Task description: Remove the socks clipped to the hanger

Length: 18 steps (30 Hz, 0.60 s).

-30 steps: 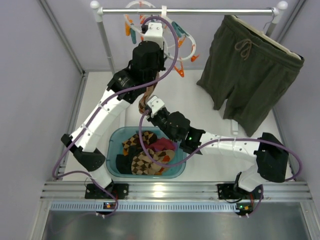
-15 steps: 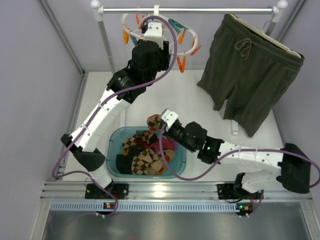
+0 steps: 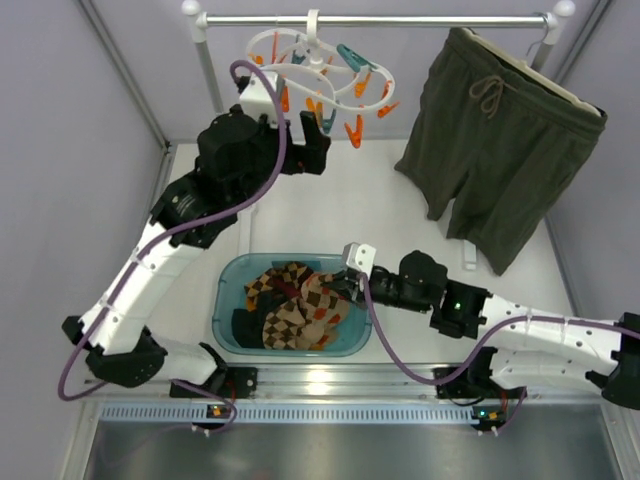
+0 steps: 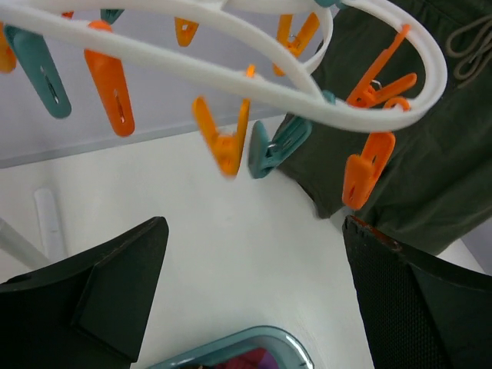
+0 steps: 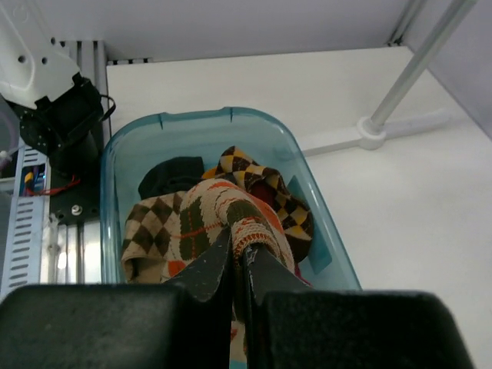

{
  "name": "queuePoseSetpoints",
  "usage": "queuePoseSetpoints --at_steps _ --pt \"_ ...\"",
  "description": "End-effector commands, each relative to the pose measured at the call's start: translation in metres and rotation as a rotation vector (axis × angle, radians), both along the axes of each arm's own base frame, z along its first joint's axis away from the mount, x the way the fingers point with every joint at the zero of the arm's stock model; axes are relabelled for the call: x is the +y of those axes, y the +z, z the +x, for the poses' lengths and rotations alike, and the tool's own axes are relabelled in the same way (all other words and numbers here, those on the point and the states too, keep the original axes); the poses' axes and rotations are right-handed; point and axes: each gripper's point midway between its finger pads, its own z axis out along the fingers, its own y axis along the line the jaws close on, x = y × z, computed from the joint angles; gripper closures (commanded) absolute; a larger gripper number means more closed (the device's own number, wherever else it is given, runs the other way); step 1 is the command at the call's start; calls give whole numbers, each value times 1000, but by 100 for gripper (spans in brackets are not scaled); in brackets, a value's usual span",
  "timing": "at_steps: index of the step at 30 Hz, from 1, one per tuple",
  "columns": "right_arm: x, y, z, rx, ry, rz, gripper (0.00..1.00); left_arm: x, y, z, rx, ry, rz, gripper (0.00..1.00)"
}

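The white hanger [image 3: 318, 62] hangs from the rail, and its orange and teal pegs [image 4: 227, 138] dangle with nothing clipped in them. My left gripper [image 3: 318, 150] stands open just below and in front of the hanger [image 4: 231, 73], with nothing between its fingers [image 4: 115, 296]. My right gripper [image 5: 237, 242] is shut on a tan argyle sock [image 5: 223, 211] that drapes over the pile of socks [image 3: 290, 305] in the teal bin [image 3: 232, 272]. A black sock [image 5: 173, 175] and a yellow-brown argyle one [image 5: 257, 173] lie in that bin [image 5: 200, 119] too.
Olive-green drawstring shorts [image 3: 500, 140] hang on a second hanger at the right of the rail [image 3: 430, 20]. The rail's white posts [image 3: 213, 85] and foot [image 5: 369, 134] stand on the table. Grey walls close in left, right and behind.
My left gripper opened and drew back, away from the hanger. My right gripper carried the argyle sock over the bin.
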Motion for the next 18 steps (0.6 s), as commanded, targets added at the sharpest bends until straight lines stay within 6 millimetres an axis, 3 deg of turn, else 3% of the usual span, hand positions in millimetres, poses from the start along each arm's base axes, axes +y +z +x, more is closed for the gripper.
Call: queuePoseSetpoints --at_steps 1,5,6,7,8,9,11,12,13,14,16,17,18 --pt "6 -19 -15 60 65 -64 100 19 1 -22 -5 1 -51 1" --pt "18 -37 -10 112 52 -112 100 50 -21 -35 14 91 -33 1" --pt "23 -52 -10 154 48 -143 100 63 -18 -45 0 104 -49 2" --pt "28 -58 -9 175 44 -144 100 67 -34 -47 25 116 -35 1" --pt "31 -69 -7 203 31 -154 100 74 -40 -50 30 138 -33 1" --pt "37 -95 -6 261 17 -197 100 80 -44 -55 31 148 -40 1" --pt "46 -116 -6 349 -2 -226 96 96 -59 -68 39 166 -51 1" --pt "49 -141 -6 407 -15 -280 92 103 -63 -71 39 187 -54 1" --pt "51 -150 -7 429 -16 -303 88 113 -63 -81 26 192 -72 1" --pt "54 -153 -7 448 -23 -316 87 117 -79 -82 45 206 -49 1" --pt "54 -155 -2 452 -54 -321 84 130 -89 -88 48 245 -44 1" --pt "54 -148 1 441 -71 -305 75 134 -104 -90 74 255 -10 1" --pt "51 -135 5 422 -90 -278 58 139 -112 -90 86 276 7 1"
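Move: Just beyond the right hand's shut fingers, which still hold the last checked sock, lies the basin: its middle is about 10 cm to the left, 3 cm ahead and some 22 cm below. In it, the yellow-brown checked sock lies about 15 cm left and 7 cm ahead, and the black sock about 18 cm left and level. From the open left hand, the basin is roughly 15 cm back, 4 cm left and 43 cm down; the hanger is some 12 cm ahead, 3 cm right and 8 cm above. Dropping almost straight down by about 20 cm, with a slight drift left, the right hand lowers the held sock into the basin, fingers tipping downward some 30 degrees and starting to part over the pile near the bottom, to about a third open. Meanwhile the empty left hand, still wide open, backs away from the hanger to the left, down and back, roughly 18 cm in all. ##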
